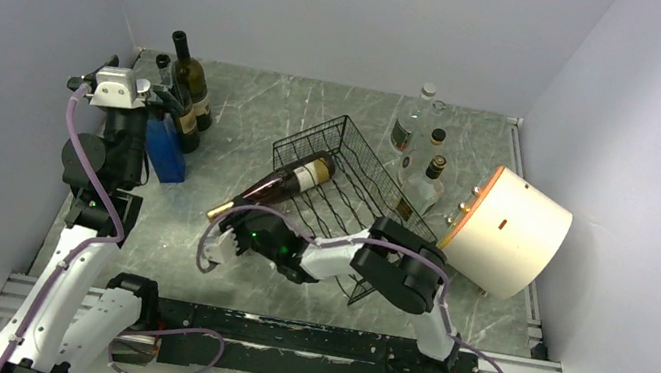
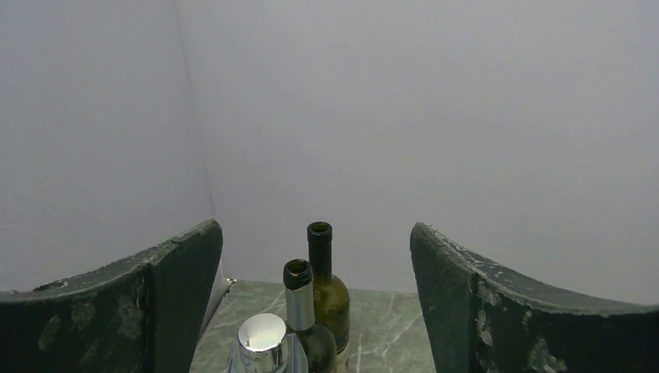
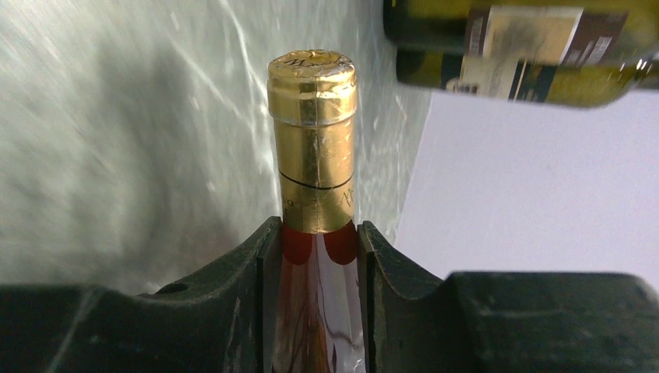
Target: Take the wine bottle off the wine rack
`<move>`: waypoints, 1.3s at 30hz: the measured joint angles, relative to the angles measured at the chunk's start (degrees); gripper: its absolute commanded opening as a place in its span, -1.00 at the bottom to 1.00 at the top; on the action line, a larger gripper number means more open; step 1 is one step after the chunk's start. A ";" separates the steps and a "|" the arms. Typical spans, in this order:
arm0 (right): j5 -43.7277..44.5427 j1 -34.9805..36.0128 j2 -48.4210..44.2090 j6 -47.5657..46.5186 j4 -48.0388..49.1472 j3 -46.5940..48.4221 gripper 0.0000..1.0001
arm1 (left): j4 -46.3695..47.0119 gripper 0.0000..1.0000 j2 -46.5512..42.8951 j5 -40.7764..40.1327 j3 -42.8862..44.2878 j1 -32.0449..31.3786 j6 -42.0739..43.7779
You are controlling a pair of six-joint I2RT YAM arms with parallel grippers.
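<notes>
The wine bottle (image 1: pixel 292 180), dark with a pale label and gold foil top, lies tilted with its body in the left end of the black wire wine rack (image 1: pixel 365 167). Its neck sticks out over the rack's edge toward the near left. My right gripper (image 1: pixel 236 230) is shut on that neck. In the right wrist view both fingers (image 3: pixel 260 280) press the reddish glass just below the gold foil (image 3: pixel 312 140). My left gripper (image 1: pixel 125 86) hangs open at the far left, above standing bottles, with nothing between its fingers (image 2: pixel 183 287).
Two dark bottles (image 1: pixel 189 87) and a blue bottle (image 1: pixel 165 151) with a silver cap (image 2: pixel 262 338) stand under the left gripper. Clear bottles (image 1: pixel 422 131) stand behind the rack. A white drum (image 1: pixel 511 232) lies on its side at the right. Walls enclose the table.
</notes>
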 measured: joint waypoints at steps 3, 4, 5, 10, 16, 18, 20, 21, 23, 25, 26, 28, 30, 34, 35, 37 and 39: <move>-1.05 3.26 0.00 2.27 0.00 1.09 -1.00 | 0.00 0.89 0.00 0.00 0.00 0.00 0.00; -1.53 4.33 0.00 3.21 0.22 1.22 -1.00 | 0.00 0.89 0.00 0.00 0.00 0.00 0.00; -1.95 5.09 -0.02 3.98 0.42 1.29 -1.00 | 0.00 0.89 0.00 0.00 0.00 0.00 0.00; -3.39 8.09 -2.29 9.16 0.70 1.16 -1.00 | 0.00 0.88 0.00 0.00 0.00 0.00 0.00; -3.63 10.27 -6.21 10.97 1.81 0.09 -1.00 | 0.00 0.88 0.00 0.00 0.00 0.09 0.00; -3.69 10.99 -6.80 11.17 2.14 -0.13 -1.00 | 0.00 0.88 -0.02 0.00 0.00 0.09 0.00; -3.85 11.45 -7.28 11.63 3.13 -0.50 -1.00 | -0.02 0.88 -0.02 0.00 0.00 0.09 0.00; -3.82 11.58 -7.52 11.89 3.67 -0.74 -1.00 | -0.02 0.88 -0.02 0.00 0.00 0.09 0.00; -3.80 11.65 -7.89 12.50 4.98 -1.31 -1.00 | -0.02 0.88 -0.04 0.00 0.00 0.09 0.00; -3.54 11.58 -8.33 13.05 5.92 -1.86 -1.00 | 0.00 0.87 -0.11 0.00 0.00 0.09 0.00; -3.26 11.54 -8.59 13.38 6.67 -2.12 -1.00 | 0.00 0.88 -0.13 0.00 0.00 0.09 0.00; -2.67 11.47 -9.16 14.16 7.76 -2.60 -1.00 | 0.00 0.87 -0.17 0.00 0.00 0.11 0.00; -1.92 11.41 -9.57 14.84 8.72 -2.69 -1.00 | -0.02 0.87 -0.17 0.00 0.00 0.11 0.00; -0.96 11.21 -10.80 16.09 10.75 -3.74 -1.00 | -0.02 0.87 -0.17 0.00 0.00 0.09 0.00; -0.90 11.19 -10.99 16.35 10.97 -3.80 -1.00 | 0.00 0.86 -0.17 0.00 0.00 0.11 0.00; -0.90 11.19 -11.28 16.92 11.37 -3.80 -1.00 | -0.02 0.86 -0.17 0.00 0.00 0.09 0.00; -0.98 11.19 -11.34 17.51 12.15 -3.85 -1.00 | -0.02 0.86 -0.17 0.00 0.00 0.09 0.00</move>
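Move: The right hand already has the wine bottle by the neck just below its gold foil. The bottle's middle lies about 7 cm to the right, 5 cm farther out and slightly lower, in the wire rack, whose own middle is some 22 cm right and 5 cm ahead. The blue bottle stands roughly 17 cm left and 5 cm ahead, the nearer dark bottle about 14 cm left and 13 cm ahead. From the idle left hand, the wine bottle is some 22 cm right, 1 cm ahead and 37 cm below. Keeping its pinch on the wine bottle's neck, the right hand first pulls it quickly back and a little left, away from the rack, about 10 cm. The hand then goes mainly upward, ending some 11 cm higher, while the wrist tips its leftward-pointing fingers up by roughly 25 degrees, raising the neck end. ##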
